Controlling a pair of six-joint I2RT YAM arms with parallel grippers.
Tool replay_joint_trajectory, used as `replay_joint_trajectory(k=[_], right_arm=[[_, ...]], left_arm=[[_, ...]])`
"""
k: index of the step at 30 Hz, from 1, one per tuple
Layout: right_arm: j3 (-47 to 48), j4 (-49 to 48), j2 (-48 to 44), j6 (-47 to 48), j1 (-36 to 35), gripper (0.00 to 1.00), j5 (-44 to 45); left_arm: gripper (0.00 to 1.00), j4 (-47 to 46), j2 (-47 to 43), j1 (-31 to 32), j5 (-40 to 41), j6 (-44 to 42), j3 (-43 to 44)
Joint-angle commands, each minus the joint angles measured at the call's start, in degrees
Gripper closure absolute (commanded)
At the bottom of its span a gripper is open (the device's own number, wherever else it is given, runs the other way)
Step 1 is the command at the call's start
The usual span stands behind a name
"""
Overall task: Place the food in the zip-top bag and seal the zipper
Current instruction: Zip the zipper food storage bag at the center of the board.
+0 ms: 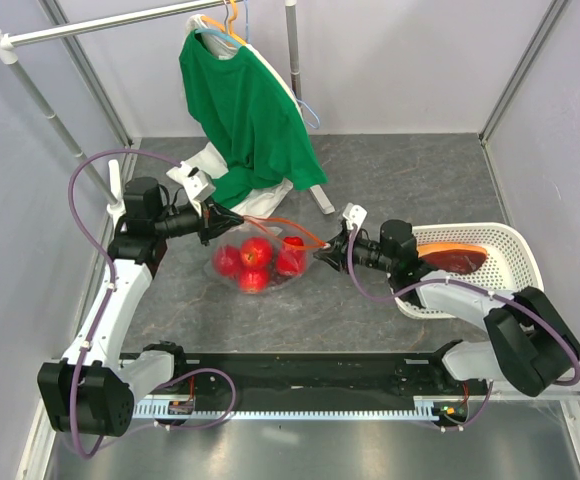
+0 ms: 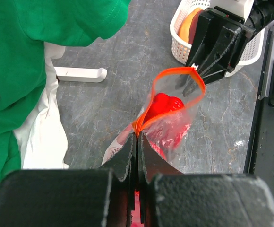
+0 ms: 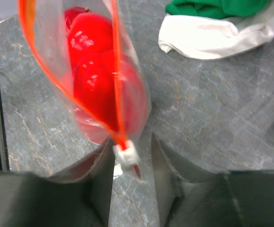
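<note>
The clear zip-top bag lies mid-table with several glossy red fruits inside; I see no purple grape bunch. Its orange-red zipper stands open in a loop. My left gripper is shut on the zipper's left end. My right gripper is closing at the other end. The white slider sits between its fingers, against the left one. The red fruits also show through the plastic in the right wrist view.
A white mesh basket holding an orange and dark red item stands at the right. A green shirt hangs from a rack at the back, over a white cloth. The rack's white foot lies behind the bag.
</note>
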State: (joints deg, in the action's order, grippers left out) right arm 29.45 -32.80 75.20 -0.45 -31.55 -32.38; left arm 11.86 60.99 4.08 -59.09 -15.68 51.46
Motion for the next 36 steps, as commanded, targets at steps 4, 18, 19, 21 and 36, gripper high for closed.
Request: replay_joint_trajectory(k=[4, 18, 19, 21, 36], right_arm=[[5.35, 0.88, 0.57, -2.36, -0.53, 1.00, -4.00], [22.22, 47.37, -10.69, 25.66, -0.53, 1.00, -9.72], [24.40, 49.13, -9.90, 27.59, -0.53, 1.00, -9.54], [26.87, 54.58, -7.01, 29.18, -0.53, 1.00, -9.98], [32.68, 61.71, -5.67, 31.92, -0.62, 1.00, -9.37]], left_arm=[[0.98, -0.34, -1.14, -1.79, -1.38, 1.00, 0.92], [0.46, 6.76, -0.96, -2.67, -3.14, -7.51, 2.67], [0.37, 9.04, -1.05, -2.67, -3.83, -8.91, 3.72], [0.00, 13.96, -1.75, -2.50, -7.33, -14.54, 6.36], [0.05, 8.19, -1.76, 26.85, 10.56, -15.96, 8.48]])
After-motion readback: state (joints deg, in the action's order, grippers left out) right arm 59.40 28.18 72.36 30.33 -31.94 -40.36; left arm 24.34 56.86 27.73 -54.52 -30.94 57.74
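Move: My right hand's half-open fingertips stand at the white slider of the zipper food storage bag, about 1 cm further left and 1 cm back. From this hand the food in the bag is some 16 cm left and 8 cm lower, level with it; the zipper's other end is about 21 cm left, 3 cm ahead and 9 cm higher. My left hand holds that end, with the slider about 22 cm right, 4 cm back and 9 cm below. I shut my right fingers on the slider end straight away, then lift it about 9 cm, ease it back some 3 cm and sink about 4 cm again, fingertips tipping down and swinging counter-clockwise about 20 degrees each. Once that lift is well up, my left hand lets go of its zipper end, opens wide, and sweeps about 9 cm back and 8 cm right towards the slider, turning clockwise. ##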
